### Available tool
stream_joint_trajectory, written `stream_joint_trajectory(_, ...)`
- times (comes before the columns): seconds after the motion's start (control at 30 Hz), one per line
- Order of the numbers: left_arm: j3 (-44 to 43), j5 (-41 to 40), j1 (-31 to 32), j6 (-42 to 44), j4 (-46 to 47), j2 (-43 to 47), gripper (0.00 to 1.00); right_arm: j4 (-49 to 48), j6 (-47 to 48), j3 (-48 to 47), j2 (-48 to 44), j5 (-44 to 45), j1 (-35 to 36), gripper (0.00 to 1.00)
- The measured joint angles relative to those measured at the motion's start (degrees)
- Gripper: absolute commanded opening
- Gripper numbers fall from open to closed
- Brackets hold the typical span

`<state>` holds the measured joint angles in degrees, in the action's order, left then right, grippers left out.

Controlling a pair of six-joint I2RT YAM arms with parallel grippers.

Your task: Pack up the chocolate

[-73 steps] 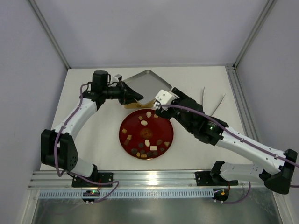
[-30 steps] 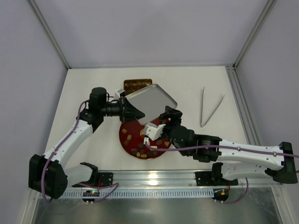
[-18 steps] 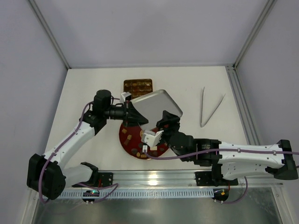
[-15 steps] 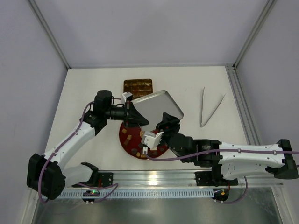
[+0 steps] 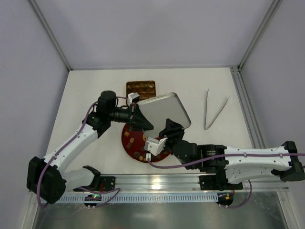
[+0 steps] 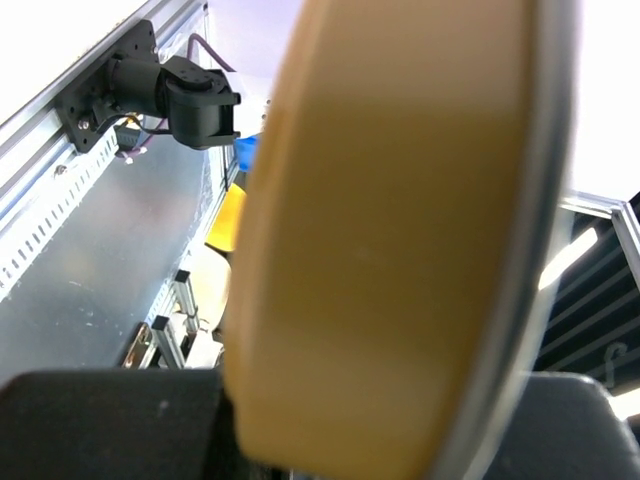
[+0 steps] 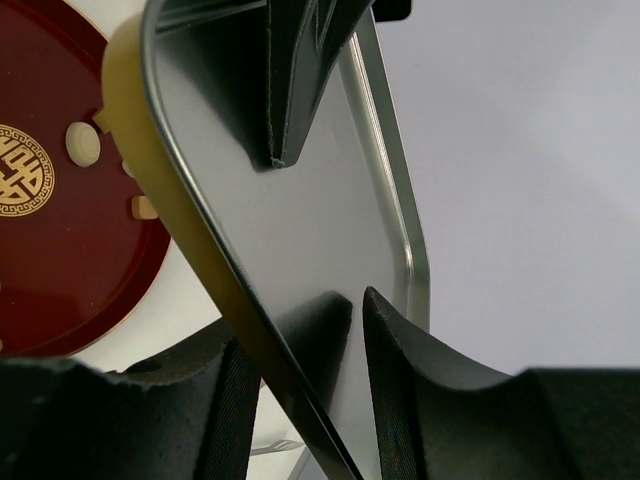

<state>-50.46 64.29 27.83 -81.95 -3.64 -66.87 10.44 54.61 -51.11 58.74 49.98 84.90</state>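
Bite-size chocolate pieces [image 5: 129,141] lie on the red plate [image 5: 125,143]; cream ones [image 7: 82,143] show in the right wrist view. Part of the plate is hidden under the box lid [image 5: 164,110], silver inside and gold outside [image 6: 400,220], which hangs tilted above it. My left gripper [image 5: 137,117] is shut on the lid's left edge. My right gripper [image 5: 170,130] straddles the lid's near rim [image 7: 215,270], one finger [image 7: 225,400] outside and the other [image 7: 410,380] just off the mirror-like inside. The gold gridded box [image 5: 140,88] is empty.
A pair of metal tongs [image 5: 214,109] lies on the table at the right. The aluminium rail [image 5: 152,181] with the arm bases runs along the near edge. Frame posts and grey walls bound the table.
The left arm has swung the lid right and near, over the plate, uncovering the gold box. The right gripper came to the lid's near rim and its jaws have narrowed around it.
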Motion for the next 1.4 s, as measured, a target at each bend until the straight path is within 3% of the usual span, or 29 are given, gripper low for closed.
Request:
stream_joint_trajectory(0.3,-0.3,0.3,1.3,2.2,-0.6,-0.1,0.0,0.0,1.7,0.0,0.8,2.2,0.9,0.44)
stream_joint_trajectory(0.47,-1.1,0.2,1.7,3.3,-1.4,-0.1,0.0,0.0,2.2,0.0,1.4,2.9,1.3,0.37)
stream_joint_trajectory(0.63,-1.8,0.2,1.9,3.8,-2.4,-0.2,0.02,0.4,3.2,-0.2,1.7,3.4,1.5,0.23)
stream_joint_trajectory(0.77,-2.8,0.2,2.1,3.3,-3.7,-0.3,0.18,2.0,4.5,-0.3,2.5,3.5,1.9,0.04)
stream_joint_trajectory(0.9,-3.3,0.2,2.2,5.5,-4.7,-0.3,0.31,1.6,3.5,-0.8,3.2,3.9,2.0,0.04)
stream_joint_trajectory(1.13,-7.3,0.5,2.7,10.4,-6.8,-0.3,0.78,1.6,1.3,-1.9,3.2,3.9,1.9,0.04)
stream_joint_trajectory(1.4,-10.9,-0.3,0.7,13.6,-8.9,-0.9,0.84,3.4,-2.1,-2.6,3.2,3.9,1.9,0.04)
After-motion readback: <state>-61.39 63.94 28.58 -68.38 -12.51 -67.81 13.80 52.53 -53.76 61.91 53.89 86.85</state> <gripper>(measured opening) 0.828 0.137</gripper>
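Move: The lid is already in the left fingers by its left side, its middle roughly 5 cm ahead and 5 cm to their right. From the right hand, half open at the near edge, that middle lies about 3 cm ahead and 2 cm left, near its height. The round plate is centred some 9 cm ahead and 9 cm left of the right hand, the chocolate box roughly 34 cm ahead and 14 cm left, both nearly 30 cm below. Almost in place, the right hand closes its half-open fingers on the lid's near edge and pinches it, tilting a few degrees and coming back. Once that grip is set, the left hand opens wide, lets go of the lid's left side and rises about 4 cm, rolling some 15 degrees, its fingers still spread about the rim. ##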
